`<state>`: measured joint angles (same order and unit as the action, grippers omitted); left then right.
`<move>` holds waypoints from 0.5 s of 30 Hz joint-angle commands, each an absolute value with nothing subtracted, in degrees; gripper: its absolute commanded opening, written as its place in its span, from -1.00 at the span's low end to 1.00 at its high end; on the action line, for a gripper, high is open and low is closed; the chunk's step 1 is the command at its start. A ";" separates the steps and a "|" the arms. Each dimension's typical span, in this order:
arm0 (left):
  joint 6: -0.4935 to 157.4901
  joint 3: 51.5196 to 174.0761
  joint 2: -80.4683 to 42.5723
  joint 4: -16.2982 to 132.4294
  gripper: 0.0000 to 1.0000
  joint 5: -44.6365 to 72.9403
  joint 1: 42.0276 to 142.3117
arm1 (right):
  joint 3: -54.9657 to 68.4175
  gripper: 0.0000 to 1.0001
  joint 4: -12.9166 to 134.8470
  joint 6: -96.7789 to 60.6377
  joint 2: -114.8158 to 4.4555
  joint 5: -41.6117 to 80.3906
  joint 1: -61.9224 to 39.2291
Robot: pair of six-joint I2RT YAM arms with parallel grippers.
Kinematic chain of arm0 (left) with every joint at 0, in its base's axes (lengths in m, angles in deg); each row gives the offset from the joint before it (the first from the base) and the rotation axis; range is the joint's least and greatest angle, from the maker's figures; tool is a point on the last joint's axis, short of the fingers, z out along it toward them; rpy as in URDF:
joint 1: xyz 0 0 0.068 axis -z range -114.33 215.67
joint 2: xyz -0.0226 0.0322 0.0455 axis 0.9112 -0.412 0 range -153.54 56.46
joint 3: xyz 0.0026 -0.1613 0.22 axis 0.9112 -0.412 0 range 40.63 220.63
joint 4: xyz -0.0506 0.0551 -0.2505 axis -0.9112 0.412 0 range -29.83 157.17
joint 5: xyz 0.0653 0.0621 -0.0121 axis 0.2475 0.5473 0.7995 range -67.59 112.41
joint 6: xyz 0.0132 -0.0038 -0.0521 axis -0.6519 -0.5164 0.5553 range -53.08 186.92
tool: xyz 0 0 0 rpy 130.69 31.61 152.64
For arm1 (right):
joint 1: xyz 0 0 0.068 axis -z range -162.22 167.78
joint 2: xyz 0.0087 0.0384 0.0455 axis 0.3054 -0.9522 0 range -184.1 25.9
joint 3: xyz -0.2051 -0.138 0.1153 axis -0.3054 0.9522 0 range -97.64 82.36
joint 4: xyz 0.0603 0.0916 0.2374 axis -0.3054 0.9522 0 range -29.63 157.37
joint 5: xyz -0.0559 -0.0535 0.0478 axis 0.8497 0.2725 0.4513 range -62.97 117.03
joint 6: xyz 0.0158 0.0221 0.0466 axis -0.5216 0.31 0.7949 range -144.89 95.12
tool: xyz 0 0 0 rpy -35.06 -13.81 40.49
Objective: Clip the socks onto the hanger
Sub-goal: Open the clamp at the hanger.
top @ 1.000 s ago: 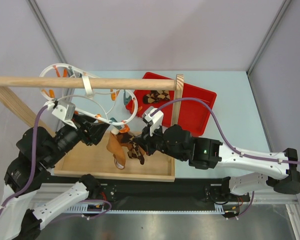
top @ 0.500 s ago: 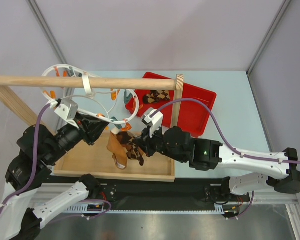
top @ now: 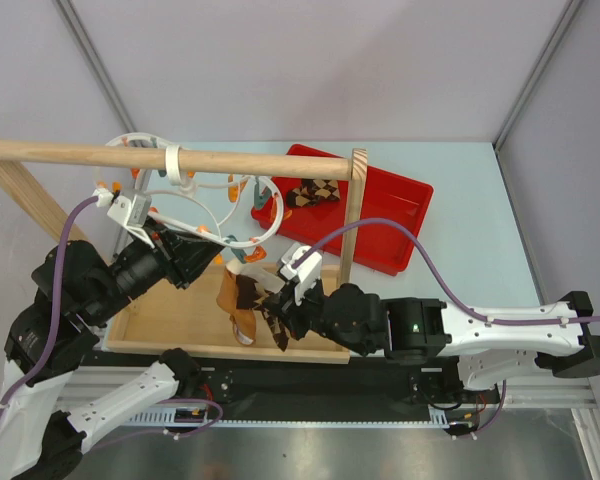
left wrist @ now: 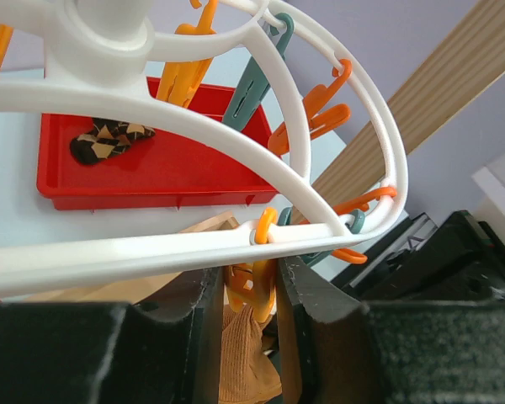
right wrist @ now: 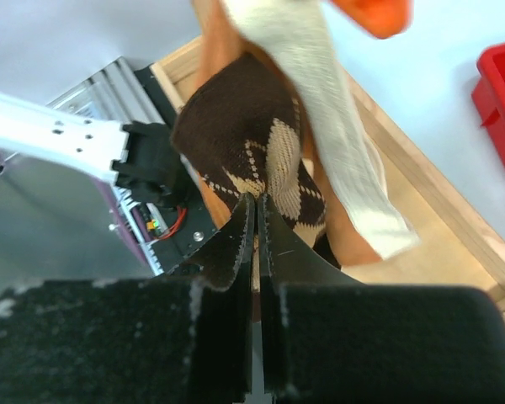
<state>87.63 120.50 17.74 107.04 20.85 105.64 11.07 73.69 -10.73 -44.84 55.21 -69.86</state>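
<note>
The white hanger [top: 205, 198] hangs from the wooden rod, with orange and teal pegs round its ring [left wrist: 194, 126]. My left gripper [top: 218, 258] [left wrist: 246, 273] is shut on an orange peg [left wrist: 263, 295] under the ring. One argyle sock [top: 244, 298] hangs below that peg, its tan fabric [left wrist: 244, 362] showing between the fingers. My right gripper [top: 278, 312] [right wrist: 255, 202] is shut on the sock's brown diamond part [right wrist: 261, 160], high over the wooden tray. A second sock [top: 315, 190] [left wrist: 109, 139] lies in the red tray.
The wooden rod [top: 230, 160] rests on an upright post [top: 352, 210] and a slanted leg [top: 20, 185]. A shallow wooden tray [top: 170, 320] lies under the hanger. The red tray [top: 400, 215] sits behind the post. A cream strip [right wrist: 337, 126] hangs beside the sock.
My right gripper has moved toward the near edge with the sock. The hanger and rod have shifted a little. My left gripper stays on the peg.
</note>
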 commanded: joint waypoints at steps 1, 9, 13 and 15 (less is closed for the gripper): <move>91.79 123.42 17.08 107.62 -1.00 21.00 105.57 | 6.43 -1.00 72.85 -14.33 -43.97 61.91 -73.18; 94.60 124.92 17.43 109.74 -1.00 20.92 105.57 | 0.46 -1.00 72.59 -19.08 -46.17 67.90 -78.46; 97.24 124.74 17.96 109.47 -1.00 20.13 105.57 | -2.80 -1.00 72.50 -19.52 -49.50 68.34 -78.46; 99.08 124.65 18.22 109.74 -1.00 20.22 105.57 | -3.68 -1.00 71.97 -19.52 -51.87 68.60 -78.55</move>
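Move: The orange clamp I mean to fill is pinched between my left fingers. From my right hand, which holds the argyle sock, it lies about 12 cm left, 4 cm ahead and 10 cm up. At its height, also from my right hand, the teal clamp is 5 cm ahead and 8 left, and the next orange clamp 5 ahead and 5 left. The tan sock hangs some 4 cm ahead, 8 left. From my left hand the argyle sock is roughly 8 cm right, 3 back and 10 below. I lift the argyle sock with my shut right fingers, about 7 cm up towards the clamp, drawing back 2 to 3 cm over the first half, then edging left at the end, fingers tilting slightly upward. My left hand keeps its squeeze on the orange clamp, easing back about 1 cm and rolling its left side down a little. ##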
